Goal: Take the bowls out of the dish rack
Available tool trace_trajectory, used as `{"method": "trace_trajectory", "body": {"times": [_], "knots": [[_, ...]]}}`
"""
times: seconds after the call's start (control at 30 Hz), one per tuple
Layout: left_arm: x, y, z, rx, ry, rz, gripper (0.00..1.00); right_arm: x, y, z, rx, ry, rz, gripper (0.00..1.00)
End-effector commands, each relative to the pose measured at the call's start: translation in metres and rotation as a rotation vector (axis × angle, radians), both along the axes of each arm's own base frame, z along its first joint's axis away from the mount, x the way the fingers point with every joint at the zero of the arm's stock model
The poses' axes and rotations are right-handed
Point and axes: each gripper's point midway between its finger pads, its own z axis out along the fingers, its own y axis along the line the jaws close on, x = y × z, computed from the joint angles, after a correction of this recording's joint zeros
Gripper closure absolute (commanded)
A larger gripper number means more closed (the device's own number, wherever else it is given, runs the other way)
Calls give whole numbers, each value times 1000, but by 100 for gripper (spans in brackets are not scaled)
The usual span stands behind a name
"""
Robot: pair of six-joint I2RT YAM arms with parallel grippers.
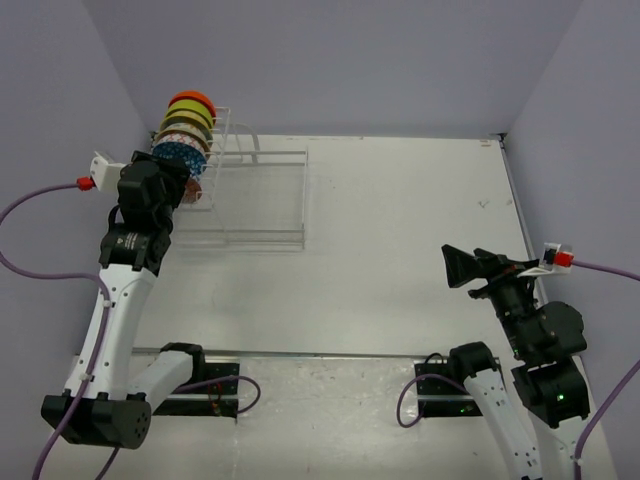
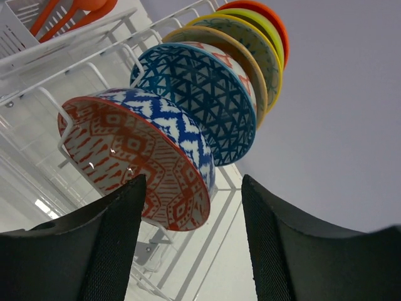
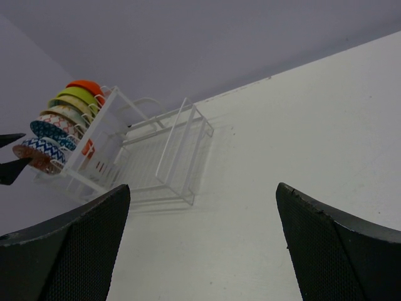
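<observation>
The dish rack (image 1: 255,195) stands at the table's back left, with several bowls (image 1: 185,125) on edge in a row at its left end. In the left wrist view the nearest bowl (image 2: 138,157) is red-patterned inside and blue zigzag outside; behind it is a blue lattice bowl (image 2: 200,94). My left gripper (image 2: 193,182) is open, its fingers on either side of the nearest bowl's lower rim, with a gap on the right side. My right gripper (image 1: 450,266) hovers open and empty at the right, aimed at the rack (image 3: 182,144).
Orange utensils (image 2: 69,12) sit in the rack's gridded section beside the bowls. The purple wall runs close behind and left of the rack. The table's right edge (image 1: 515,200) lies beyond the right arm.
</observation>
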Motion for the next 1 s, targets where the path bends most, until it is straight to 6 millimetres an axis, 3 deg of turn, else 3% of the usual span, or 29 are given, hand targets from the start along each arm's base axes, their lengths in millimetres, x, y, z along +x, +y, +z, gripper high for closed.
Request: {"method": "trace_trajectory", "body": {"times": [0.0, 0.17, 0.23, 0.47, 0.8, 0.97], "knots": [[11, 1, 4, 6, -43, -29, 37, -3, 1, 20, -3, -60, 13, 1], [12, 12, -13, -8, -22, 6, 55, -3, 1, 19, -5, -59, 13, 1], [9, 16, -10, -17, -50, 21, 65, -2, 1, 18, -7, -58, 13, 1], [13, 18, -9, -13, -68, 24, 72, -1, 2, 17, -3, -63, 13, 1], [15, 12, -3, -21, -91, -7, 100, -2, -1, 17, -9, -67, 2, 1], [13, 12, 8, -7, -118, -10, 100, -2, -2, 18, -13, -73, -6, 1]]}}
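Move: The zigzag bowl with the red-patterned inside, nearest in the rack, has its middle about 5 cm ahead of the left hand, 2 cm to its left and 4 cm below. Its upper rim lies between the half-open fingers. The teal bowl stands some 4 cm beyond the zigzag bowl, the tan-rimmed bowl roughly 9 cm beyond it, both nearly in line. From the idle right hand the zigzag bowl is about 22 cm ahead, 55 cm left and 4 cm lower. Forward by only about 1.5 cm, the left hand eases onto the near zigzag bowl, dipping a little over 1 cm and coming back up as the fingertips tip up about 5 degrees. Meanwhile the fingers close from some two-thirds open to nearly shut and pinch the upper rim, the lower finger inside the bowl and the upper one outside, then hold still there. ##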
